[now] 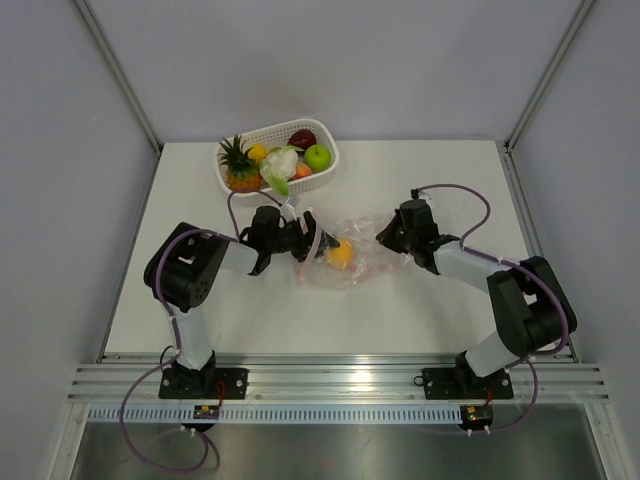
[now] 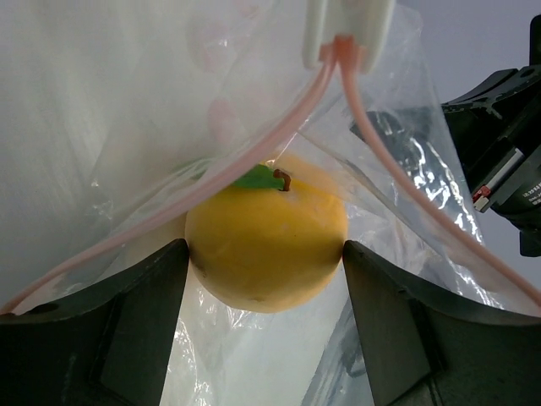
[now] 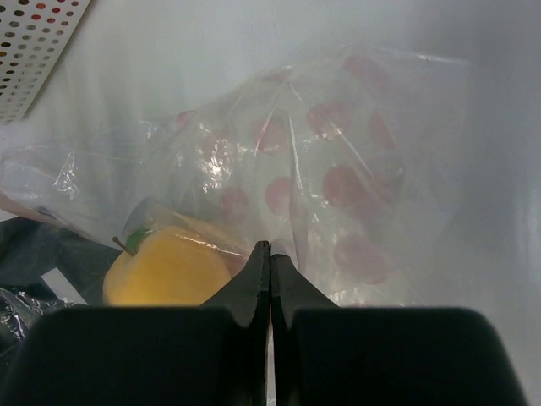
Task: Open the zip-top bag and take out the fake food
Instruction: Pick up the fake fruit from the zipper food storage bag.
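Note:
The clear zip-top bag (image 1: 368, 250) with pink spots lies mid-table, its pink zip strip (image 2: 254, 161) parted and its mouth facing left. An orange (image 1: 340, 253) with a green leaf sits in that mouth. My left gripper (image 1: 322, 245) reaches into the mouth, and in the left wrist view both fingertips press the sides of the orange (image 2: 266, 241). My right gripper (image 1: 385, 238) is shut, pinching the bag's plastic (image 3: 338, 169) at its far right end, with the orange (image 3: 165, 266) showing through the film just left of its fingers. More fake food lies in the basket.
A white perforated basket (image 1: 331, 142) stands at the back of the table. It holds a pineapple (image 1: 238, 165), a green apple (image 1: 318, 156), a dark red piece (image 1: 302, 138) and a white cauliflower (image 1: 282, 165). Grey walls enclose the table on three sides.

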Robot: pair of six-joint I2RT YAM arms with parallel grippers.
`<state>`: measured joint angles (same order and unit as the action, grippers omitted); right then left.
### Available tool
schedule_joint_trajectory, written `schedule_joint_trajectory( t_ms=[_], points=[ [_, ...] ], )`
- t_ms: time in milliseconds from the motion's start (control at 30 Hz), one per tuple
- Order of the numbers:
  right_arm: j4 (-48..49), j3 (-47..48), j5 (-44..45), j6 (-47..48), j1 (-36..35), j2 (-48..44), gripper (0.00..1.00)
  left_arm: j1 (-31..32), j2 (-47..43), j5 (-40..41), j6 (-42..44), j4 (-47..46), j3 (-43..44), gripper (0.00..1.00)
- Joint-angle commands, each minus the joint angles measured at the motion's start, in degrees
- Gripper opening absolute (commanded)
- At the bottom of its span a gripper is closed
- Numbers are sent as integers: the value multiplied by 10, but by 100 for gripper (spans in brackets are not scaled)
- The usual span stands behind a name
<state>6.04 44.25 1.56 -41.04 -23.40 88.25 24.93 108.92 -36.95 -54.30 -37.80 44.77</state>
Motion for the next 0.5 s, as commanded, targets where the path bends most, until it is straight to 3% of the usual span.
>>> schedule_joint_trajectory(
  t_ms=[0, 467],
  points=[
    [34, 31, -49, 6, -13, 26, 0, 6, 3, 12, 21, 6, 22, 75],
    [88, 49, -138, -11, -44, 87, 0, 13, 6, 26, 32, 38, 34, 76]
  ],
)
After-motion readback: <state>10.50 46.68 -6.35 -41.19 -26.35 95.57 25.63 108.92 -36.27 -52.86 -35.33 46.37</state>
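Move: The orange fruit sits between the left fingertips inside the bag, its middle about 3 cm to their right, level fore and aft and 1 cm lower; the bag mouth is some 4 cm left of that hand. From the right hand, shut on the bag's closed end, the fruit lies about 10 cm left, 4 cm back and 2 cm below; the white basket is roughly 20 cm ahead and 25 cm left. Still pinching the bag, the right hand pushes about 5 cm left and 2 cm down towards the orange fruit. ##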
